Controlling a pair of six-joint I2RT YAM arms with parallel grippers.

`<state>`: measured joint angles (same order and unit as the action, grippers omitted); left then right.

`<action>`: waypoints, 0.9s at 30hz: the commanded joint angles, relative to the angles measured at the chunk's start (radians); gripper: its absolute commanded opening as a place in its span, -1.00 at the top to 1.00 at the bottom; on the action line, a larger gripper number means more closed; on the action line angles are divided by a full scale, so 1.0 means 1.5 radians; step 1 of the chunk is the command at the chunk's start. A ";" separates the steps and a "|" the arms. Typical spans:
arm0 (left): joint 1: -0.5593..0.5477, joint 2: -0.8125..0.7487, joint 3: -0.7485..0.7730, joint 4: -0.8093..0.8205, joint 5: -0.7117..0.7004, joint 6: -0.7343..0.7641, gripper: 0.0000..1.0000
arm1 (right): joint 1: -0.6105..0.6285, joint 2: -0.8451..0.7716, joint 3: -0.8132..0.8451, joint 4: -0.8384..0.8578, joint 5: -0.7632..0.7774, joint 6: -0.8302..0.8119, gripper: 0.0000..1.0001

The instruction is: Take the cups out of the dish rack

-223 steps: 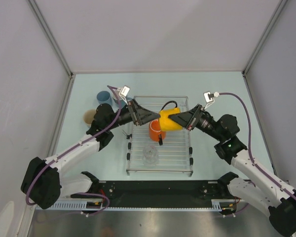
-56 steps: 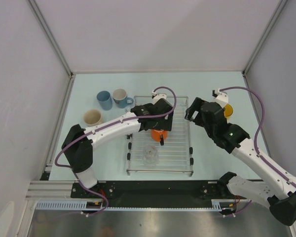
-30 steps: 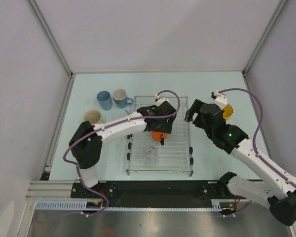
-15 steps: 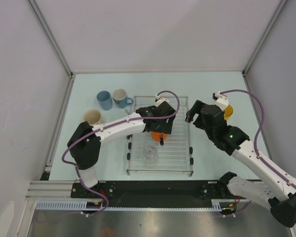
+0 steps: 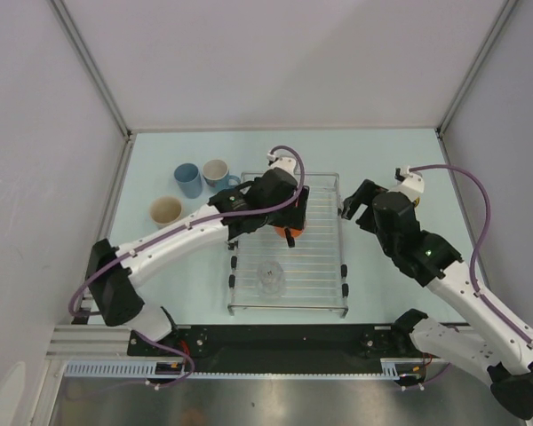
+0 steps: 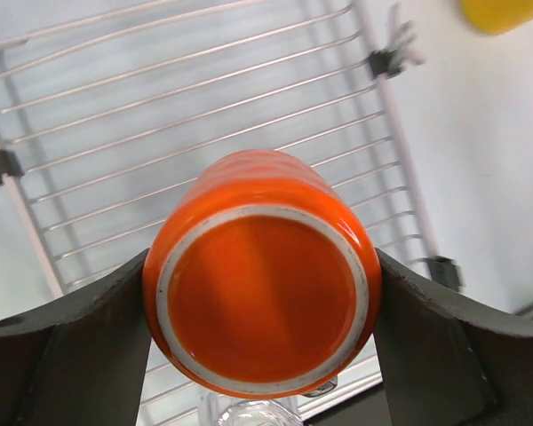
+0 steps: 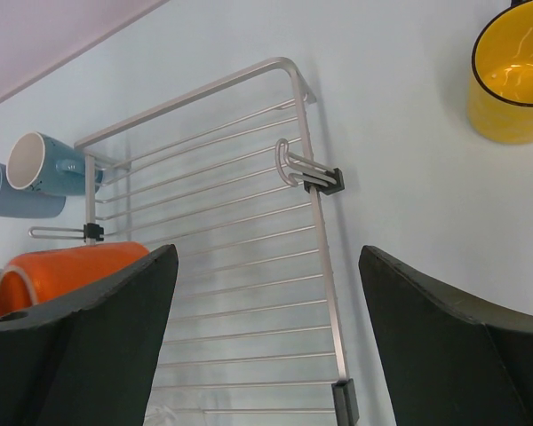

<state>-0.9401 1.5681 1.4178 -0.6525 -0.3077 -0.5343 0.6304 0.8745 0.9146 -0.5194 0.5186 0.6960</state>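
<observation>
The orange mug lies on its side with its base toward the left wrist camera. My left gripper is shut on it, one finger pressed on each side, over the dish rack. From above, that gripper hides most of the mug. A small clear glass stands on the rack nearer the front. My right gripper is open and holds nothing, over the rack's right edge. The yellow cup stands on the table right of the rack.
Two light blue cups and a beige cup stand on the table left of the rack. Grey walls enclose the table on three sides. The right arm reaches in from the near right.
My left arm has swung its wrist around and taken hold of the orange mug. The right gripper has shifted slightly to the right and has opened.
</observation>
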 commanded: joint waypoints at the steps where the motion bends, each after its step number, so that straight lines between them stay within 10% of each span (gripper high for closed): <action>1: 0.004 -0.105 -0.033 0.140 0.063 0.022 0.99 | -0.003 -0.012 0.022 -0.005 0.007 0.001 -0.77; 12: 0.137 -0.308 -0.369 0.598 0.366 -0.127 0.99 | -0.060 -0.098 -0.027 0.082 -0.122 -0.003 -0.78; 27: 0.188 -0.251 -0.465 0.974 0.588 -0.281 0.99 | -0.157 -0.141 -0.185 0.405 -0.538 0.161 -0.77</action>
<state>-0.6765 1.1736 0.7307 0.4889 0.4606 -0.8478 0.4320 0.6872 0.6922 -0.1566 -0.0620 0.8253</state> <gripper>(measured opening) 0.873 0.890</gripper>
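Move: The left hand still holds the orange cup over the rack. The open right gripper it is meant for lies about 15 cm to its right, 2 cm farther out and 5 cm higher. The clear glass in the rack is roughly 11 cm back, 4 cm left and 11 cm below the left hand. From the right hand the orange cup is some 15 cm left, 2 cm back and 5 cm lower, while the yellow cup stands about 20 cm right, 9 cm ahead and 17 cm below. Upward about 9 cm and some 4 cm back, the left hand carries the gripped orange cup, pausing its climb midway while the wrist rolls over 50 degrees, swinging its fingers from down-and-forward to nearly level and pointing right. The right hand starts later, rising, then going left, about 4 cm each, turning some 25 degrees towards the cup with fingers open. ##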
